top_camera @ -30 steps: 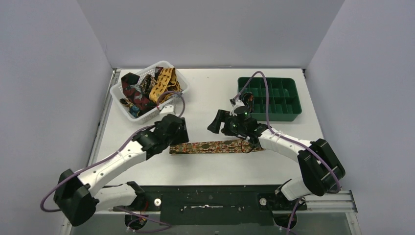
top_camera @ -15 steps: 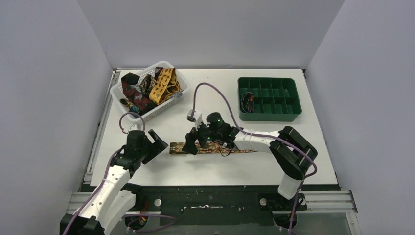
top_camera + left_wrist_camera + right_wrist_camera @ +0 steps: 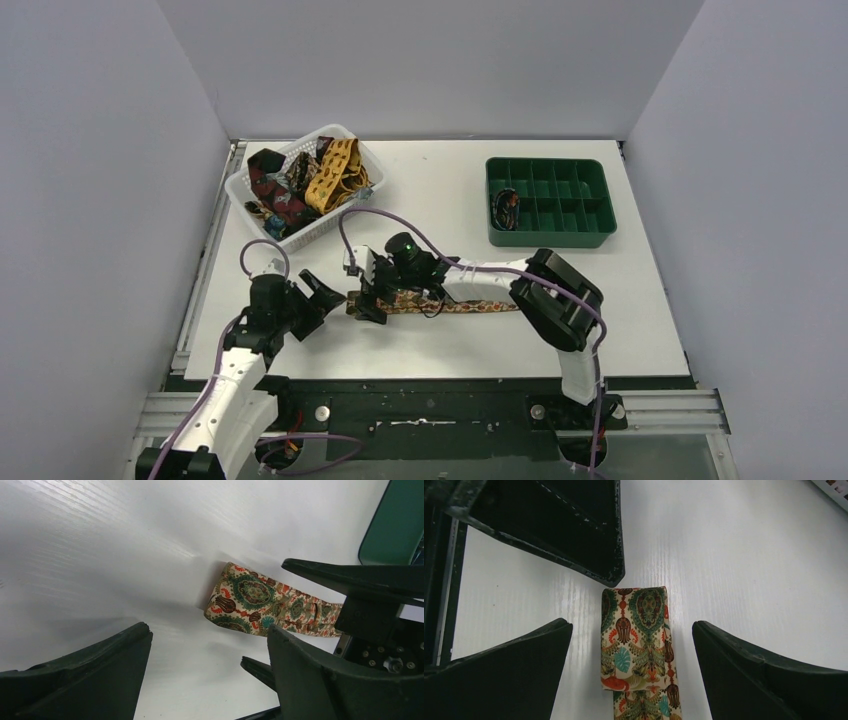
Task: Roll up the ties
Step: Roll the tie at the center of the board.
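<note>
One brown-orange multicolour tie (image 3: 450, 300) lies flat across the middle of the table, its left end folded over. My right gripper (image 3: 368, 297) is open and straddles that folded end (image 3: 639, 630) without touching it; the gripper's midpoint shows in the right wrist view (image 3: 633, 672). My left gripper (image 3: 322, 300) is open and empty just left of the tie end (image 3: 250, 600), low over the table (image 3: 210, 675). More ties, dark red and mustard yellow (image 3: 335, 172), lie heaped in a white basket (image 3: 237, 183). One small coiled tie (image 3: 505, 210) sits in a green tray compartment.
The white basket stands at the back left. A green compartment tray (image 3: 550, 240) stands at the back right. Purple cables loop above both wrists. My right gripper's fingers (image 3: 360, 575) show in the left wrist view, close to my left fingers.
My right gripper has slid left along the tie to its folded left end. My left arm has drawn back left and toward the near edge, off the tie.
</note>
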Robot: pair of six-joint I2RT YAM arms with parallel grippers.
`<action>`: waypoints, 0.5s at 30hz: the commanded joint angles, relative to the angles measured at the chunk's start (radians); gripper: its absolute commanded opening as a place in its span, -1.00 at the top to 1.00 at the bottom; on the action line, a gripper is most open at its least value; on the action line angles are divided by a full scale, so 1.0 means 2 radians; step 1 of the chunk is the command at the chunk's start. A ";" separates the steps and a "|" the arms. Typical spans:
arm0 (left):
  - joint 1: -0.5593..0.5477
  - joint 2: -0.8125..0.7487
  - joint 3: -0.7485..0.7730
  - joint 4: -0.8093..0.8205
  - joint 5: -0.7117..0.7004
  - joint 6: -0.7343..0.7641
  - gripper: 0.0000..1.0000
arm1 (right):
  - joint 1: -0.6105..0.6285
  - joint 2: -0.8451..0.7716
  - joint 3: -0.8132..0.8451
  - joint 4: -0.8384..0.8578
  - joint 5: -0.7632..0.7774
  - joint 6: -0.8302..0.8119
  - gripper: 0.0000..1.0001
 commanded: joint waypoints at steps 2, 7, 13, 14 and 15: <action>0.006 -0.020 0.001 0.022 0.008 -0.007 -0.66 | 0.003 0.034 0.047 -0.031 -0.016 -0.067 -0.88; 0.007 -0.028 0.002 0.017 0.003 -0.008 -0.66 | 0.002 0.069 0.074 -0.053 -0.023 -0.076 -0.74; 0.009 -0.029 0.004 0.016 0.002 -0.006 -0.66 | 0.003 0.089 0.080 -0.069 -0.022 -0.092 -0.40; 0.009 -0.029 0.003 0.016 0.002 -0.007 -0.66 | 0.003 0.089 0.076 -0.068 -0.021 -0.092 -0.33; 0.009 -0.029 0.003 0.017 0.002 -0.007 -0.66 | 0.003 0.089 0.073 -0.067 -0.023 -0.092 -0.25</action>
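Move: The folded roll of the tie lies nearly under the right hand point, about 5 cm below and 1 cm ahead and to the left. The tie's flat remainder is centred some 19 cm to this hand's right and 1 cm ahead. The tie basket's middle is about 27 cm ahead and 19 cm left. From the idle, open left hand, the roll is level with it fore and aft, 8 cm to the right and 3 cm lower. The right hand, fingers wide open and pointing left and slantwise down, sinks about 5 cm onto the roll, easing only 1 cm left and forward and tipping its fingertips slightly more downward, so that one finger comes down on the roll's near side and the other on its far side. The fingers close by roughly a third on the way down and are still coming in at the end, right beside the roll's long edges, though a firm pinch can't be seen yet. ##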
